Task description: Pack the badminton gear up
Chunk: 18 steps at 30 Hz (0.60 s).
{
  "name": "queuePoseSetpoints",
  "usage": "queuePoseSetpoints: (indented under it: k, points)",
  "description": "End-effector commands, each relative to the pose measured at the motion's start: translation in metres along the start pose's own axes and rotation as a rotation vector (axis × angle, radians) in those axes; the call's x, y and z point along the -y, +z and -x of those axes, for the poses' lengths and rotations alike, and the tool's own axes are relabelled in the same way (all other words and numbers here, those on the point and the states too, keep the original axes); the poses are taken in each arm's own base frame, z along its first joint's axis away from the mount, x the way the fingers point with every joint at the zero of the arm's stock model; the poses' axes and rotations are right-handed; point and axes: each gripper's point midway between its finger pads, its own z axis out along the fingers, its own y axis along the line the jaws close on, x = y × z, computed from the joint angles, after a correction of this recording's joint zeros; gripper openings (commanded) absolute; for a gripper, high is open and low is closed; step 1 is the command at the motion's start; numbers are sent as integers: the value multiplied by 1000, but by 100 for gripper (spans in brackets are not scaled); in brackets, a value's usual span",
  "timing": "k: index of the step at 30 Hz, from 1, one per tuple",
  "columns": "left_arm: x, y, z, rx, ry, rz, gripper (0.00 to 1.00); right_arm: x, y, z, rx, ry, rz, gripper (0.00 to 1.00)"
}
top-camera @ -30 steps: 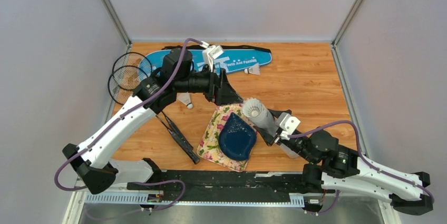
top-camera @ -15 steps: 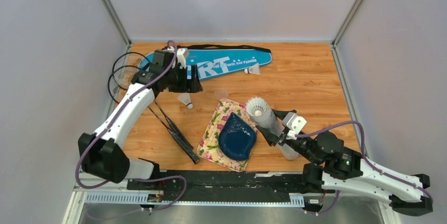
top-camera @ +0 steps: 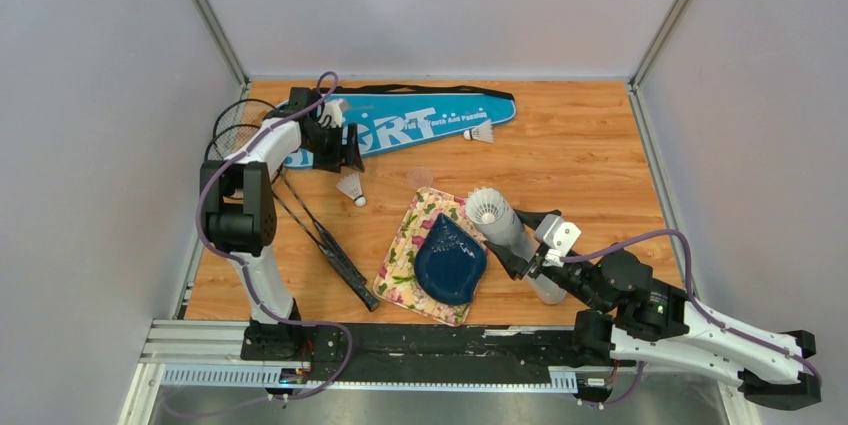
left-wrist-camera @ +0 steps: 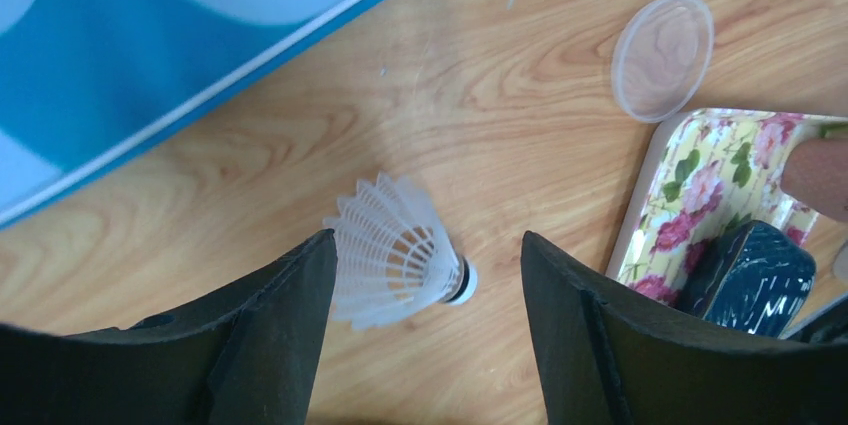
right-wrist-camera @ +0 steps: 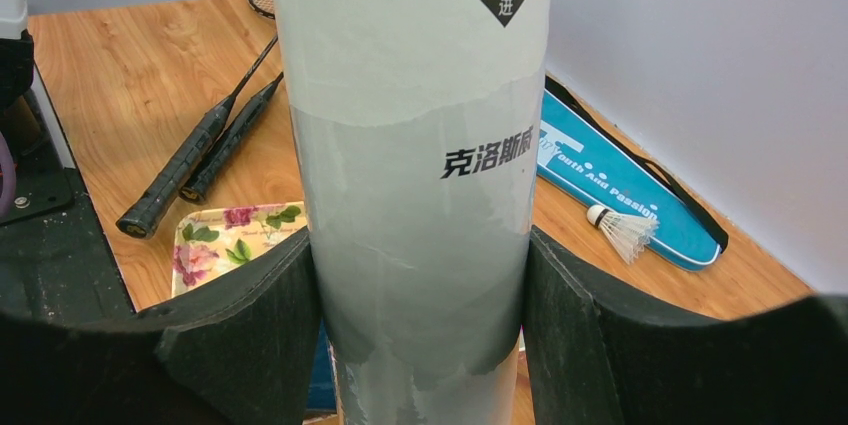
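Note:
My right gripper (top-camera: 520,248) (right-wrist-camera: 418,245) is shut on the long white tube (top-camera: 503,228) (right-wrist-camera: 420,145), held tilted above the table; a shuttlecock (top-camera: 486,208) shows in its open top. My left gripper (top-camera: 343,152) (left-wrist-camera: 427,245) is open, hovering over a white shuttlecock (top-camera: 351,188) (left-wrist-camera: 395,250) that lies on the wood between its jaws, untouched. A second shuttlecock (top-camera: 480,132) (right-wrist-camera: 622,228) rests on the edge of the blue racket bag (top-camera: 425,120) (left-wrist-camera: 120,55) (right-wrist-camera: 620,185). Two black rackets (top-camera: 320,240) (right-wrist-camera: 200,155) lie at the left, their heads partly under my left arm.
A floral tray (top-camera: 402,250) (left-wrist-camera: 700,180) with a dark blue plate (top-camera: 450,260) (left-wrist-camera: 755,265) sits front centre, beside the tube. A clear round lid (top-camera: 421,177) (left-wrist-camera: 662,57) lies on the wood near the tray's far corner. Grey walls close in three sides.
My left arm has pulled back leftward from beside the tube's mouth to above the shuttlecock near the bag. The right gripper has kept the tube almost still.

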Motion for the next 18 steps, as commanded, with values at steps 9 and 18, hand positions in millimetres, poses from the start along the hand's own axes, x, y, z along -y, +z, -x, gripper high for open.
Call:
queuePoseSetpoints:
  k: [9,18]
  points:
    - [19,-1,-7,-5,49,-112,59,-3,1,15,52,41,14,30]
    - [16,-2,-31,-64,70,32,8,-4,3,13,47,42,15,30]
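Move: The nearest shuttlecock lies about 4 cm back towards the base from the left hand, 1 cm to its right and some 3 cm below. At table level, the sport bag's middle is roughly 13 cm ahead and 9 cm right of that hand, the clear lid about 15 cm right and 1 cm back, and the flowered tray about 18 cm right and 19 cm back. From the right hand, the shuttlecock is some 21 cm ahead, 33 cm left and 24 cm below. Left hand eases about 3 cm back and 2 cm down, slightly right, closing its fingers on the shuttlecock's skirt. ##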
